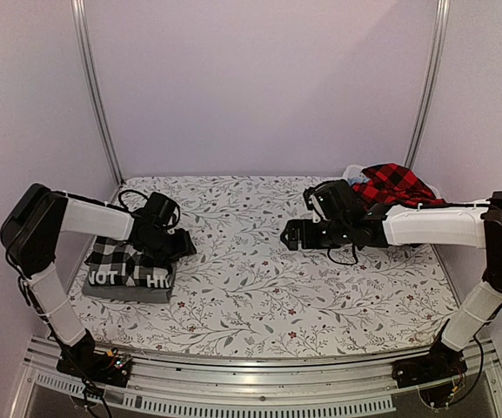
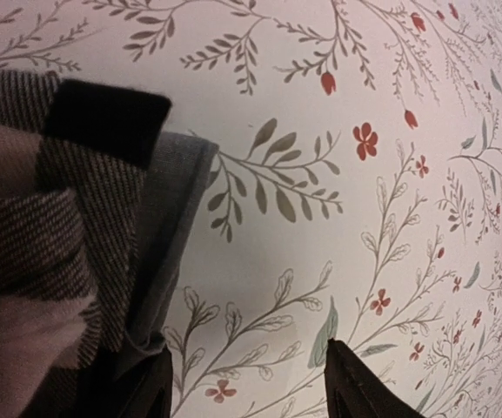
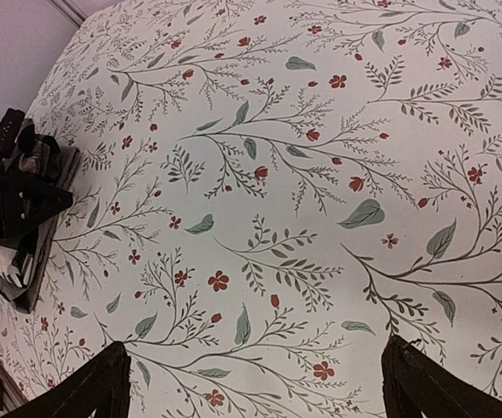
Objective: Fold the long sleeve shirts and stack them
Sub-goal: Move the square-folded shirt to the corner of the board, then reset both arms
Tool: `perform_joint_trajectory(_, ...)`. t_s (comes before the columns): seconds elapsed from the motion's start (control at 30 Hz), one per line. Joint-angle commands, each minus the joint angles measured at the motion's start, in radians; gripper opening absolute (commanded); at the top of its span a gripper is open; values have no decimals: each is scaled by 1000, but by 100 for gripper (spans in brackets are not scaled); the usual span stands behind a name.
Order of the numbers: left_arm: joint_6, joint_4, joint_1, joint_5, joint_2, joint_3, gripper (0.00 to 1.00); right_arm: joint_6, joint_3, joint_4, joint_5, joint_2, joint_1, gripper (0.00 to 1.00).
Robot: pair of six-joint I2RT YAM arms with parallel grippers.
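Observation:
A folded black-and-white check shirt (image 1: 120, 259) with white lettering lies on a folded grey shirt (image 2: 174, 228) at the table's left side. In the left wrist view the check shirt (image 2: 50, 252) fills the left edge, with the grey one's edge showing under it. My left gripper (image 1: 179, 246) hovers just right of this stack. It is open (image 2: 251, 383), and only bare tablecloth shows between its fingers. A red-and-black check shirt (image 1: 396, 183) lies bunched in the basket at the back right. My right gripper (image 1: 291, 235) hangs wide open (image 3: 255, 387) over the table's middle, holding nothing.
The white basket (image 1: 351, 171) stands at the back right corner, partly behind the right arm. A floral tablecloth (image 1: 251, 296) covers the table. Metal rails (image 1: 94, 87) rise at the back corners. In the right wrist view the stack (image 3: 20, 266) lies far left.

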Motion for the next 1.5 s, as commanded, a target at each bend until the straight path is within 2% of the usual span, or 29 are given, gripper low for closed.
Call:
perform_joint_trajectory(0.0,25,-63,51,-6,-89,-97,60,8,-2,20,-4,16,-6,99)
perform_joint_trajectory(0.33,72,-96,141,1,-223,-205,60,0,-6,13,-5,19,-6,99)
perform_joint_trajectory(0.67,135,-123,141,39,-243,-120,60,0,0,7,-7,16,-6,99)
perform_joint_trajectory(0.93,187,-120,90,58,-290,-36,61,-5,-7,-2,29,-18,-7,99)
perform_joint_trajectory(1.17,246,-94,-7,56,-324,83,74,-26,22,-8,94,-96,-8,99)
perform_joint_trajectory(1.27,257,-63,-43,55,-348,123,85,-41,26,-5,146,-144,-7,99)
perform_joint_trajectory(1.3,258,-42,-51,58,-360,130,95,-44,26,-2,163,-171,-7,99)
perform_joint_trajectory(1.33,258,-25,-61,59,-372,133,99,-53,25,1,179,-189,-7,99)
perform_joint_trajectory(1.47,262,28,-79,60,-417,146,100,-78,13,14,233,-287,-7,99)
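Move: The left hand is low beside the stack's right side, one finger against it. The middle of the square-folded plaid shirt lies about 12 cm to its left and 4 cm back, nearly level in height. The grey shirt sticks out under it, its middle roughly 12 cm left and 6 cm back, 2 cm below. The board's near-left corner is some 32 cm left and 26 cm back. From the right hand, the plaid shirt lies around 38 cm left, 2 cm back and 12 cm below. Leftward and somewhat back, the left hand keeps pushing along the board with its part-open fingers against the stack's right side, about 7 cm, towards the near-left corner. It pauses, then comes free, climbing some 19 cm while swinging right and a little forward, fingers tipping up and opening wide. Late on, the empty right hand rises too, drifting right. ##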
